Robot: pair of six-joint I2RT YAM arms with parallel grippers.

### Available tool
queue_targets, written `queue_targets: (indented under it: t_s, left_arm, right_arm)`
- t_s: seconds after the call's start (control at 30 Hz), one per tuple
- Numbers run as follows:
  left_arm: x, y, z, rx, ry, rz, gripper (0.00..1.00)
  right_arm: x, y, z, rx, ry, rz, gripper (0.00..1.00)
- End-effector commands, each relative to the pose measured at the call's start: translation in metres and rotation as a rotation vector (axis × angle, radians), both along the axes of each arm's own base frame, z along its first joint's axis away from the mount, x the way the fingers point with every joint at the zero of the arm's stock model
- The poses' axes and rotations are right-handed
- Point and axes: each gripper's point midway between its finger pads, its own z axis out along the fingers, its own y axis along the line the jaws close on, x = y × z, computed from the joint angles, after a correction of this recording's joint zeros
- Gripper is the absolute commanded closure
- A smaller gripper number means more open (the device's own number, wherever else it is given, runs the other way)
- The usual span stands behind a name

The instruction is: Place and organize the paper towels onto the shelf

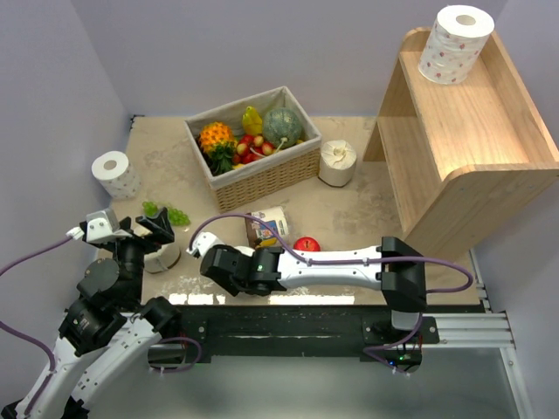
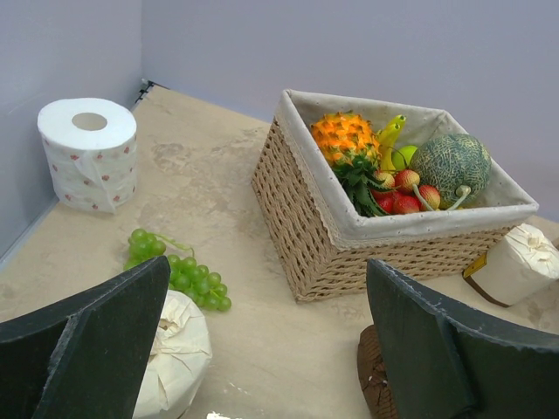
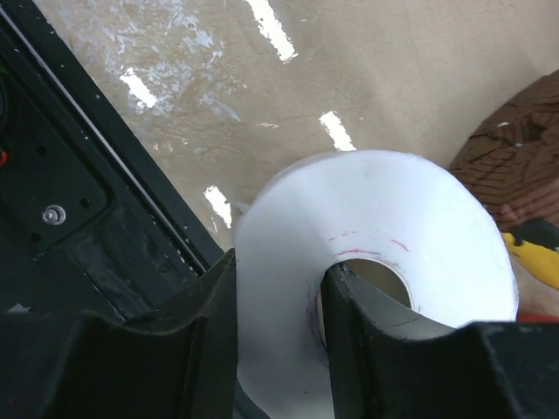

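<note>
My right gripper is shut on a white paper towel roll, with one finger inside its hollow centre and the other against its outer wall, near the table's front edge. My left gripper is open and empty, and a cream wrapped roll stands on the table below it. A pink-dotted roll stands at the far left. A cream roll stands right of the basket. Another dotted roll sits on top of the light-wood shelf at the right.
A wicker basket of fruit stands mid-table. Green grapes lie near my left gripper. A printed-label jar and a red apple lie by my right arm. A brown object lies below and to the right of the left gripper.
</note>
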Motion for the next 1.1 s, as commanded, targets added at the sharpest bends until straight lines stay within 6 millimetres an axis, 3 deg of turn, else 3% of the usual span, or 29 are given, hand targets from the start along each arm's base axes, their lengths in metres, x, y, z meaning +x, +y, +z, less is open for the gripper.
queue_targets:
  t_s: [0.0, 0.2, 0.3, 0.33, 0.4, 0.43, 0.5, 0.53, 0.67, 0.77, 0.9, 1.0, 1.07]
  left_arm:
    - [0.002, 0.002, 0.006, -0.022, -0.020, 0.022, 0.00]
    - [0.002, 0.002, 0.007, -0.022, -0.023, 0.021, 0.00]
    - [0.003, 0.001, 0.006, -0.021, -0.022, 0.016, 0.00]
    - [0.002, 0.001, 0.007, -0.023, -0.024, 0.015, 0.00]
    - [0.002, 0.000, 0.007, -0.020, -0.024, 0.012, 0.00]
    - [0.002, 0.000, 0.007, -0.021, -0.024, 0.012, 0.00]
    - [0.002, 0.000, 0.007, -0.023, -0.027, 0.010, 0.00]
    - [0.002, 0.000, 0.007, -0.022, -0.026, 0.010, 0.00]
    - [0.003, -0.002, 0.007, -0.015, -0.023, 0.003, 0.00]
    - [0.003, -0.002, 0.006, -0.012, -0.022, 0.000, 0.00]
    - [0.003, -0.002, 0.006, -0.013, -0.023, 0.001, 0.00]
    - [0.003, -0.002, 0.007, -0.014, -0.025, 0.000, 0.00]
    - [0.004, -0.003, 0.006, -0.012, -0.023, -0.002, 0.00]
  right_arm:
    - [0.018, -0.005, 0.105, 0.127, -0.145, -0.018, 0.68]
    - [0.048, -0.043, 0.186, 0.077, -0.331, -0.078, 0.68]
    - [0.082, -0.074, 0.236, 0.070, -0.449, -0.172, 0.67]
    - [0.103, -0.094, 0.253, 0.058, -0.498, -0.231, 0.66]
    - [0.121, -0.115, 0.284, 0.068, -0.558, -0.282, 0.66]
    - [0.136, -0.137, 0.305, 0.084, -0.596, -0.354, 0.66]
    - [0.147, -0.161, 0.329, 0.071, -0.661, -0.400, 0.66]
    - [0.154, -0.180, 0.351, 0.099, -0.702, -0.460, 0.66]
    - [0.160, -0.235, 0.406, 0.094, -0.826, -0.580, 0.65]
    - [0.160, -0.275, 0.433, 0.066, -0.894, -0.669, 0.64]
    - [0.164, -0.325, 0.451, 0.028, -0.938, -0.771, 0.62]
    - [0.169, -0.356, 0.457, 0.020, -0.948, -0.826, 0.60]
    - [0.174, -0.359, 0.457, 0.033, -0.940, -0.817, 0.59]
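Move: The right hand already grips a patterned paper towel roll by its wall, low over the table's near edge. The shelf's top board, free beside the first roll, lies some 53 cm to its right, 25 cm ahead and 36 cm up; that first roll is about 35 cm ahead, 48 right and 40 up. The brown-and-white packet sits 8 cm ahead and 11 right, the apple 3 ahead and 22 right, both about 8 below. From the left hand, the top board is roughly 70 cm right, 18 ahead and 17 up. Keeping the paper towel roll pinched by its wall, one finger inside the core, the right hand hoists it some 43 cm, almost straight up at first. It then sweeps about 30 cm right and 17 cm forward towards the shelf's top board. The wrist swings clockwise and tips up by roughly 50 degrees, bringing the fingers from steeply down to level forward. ##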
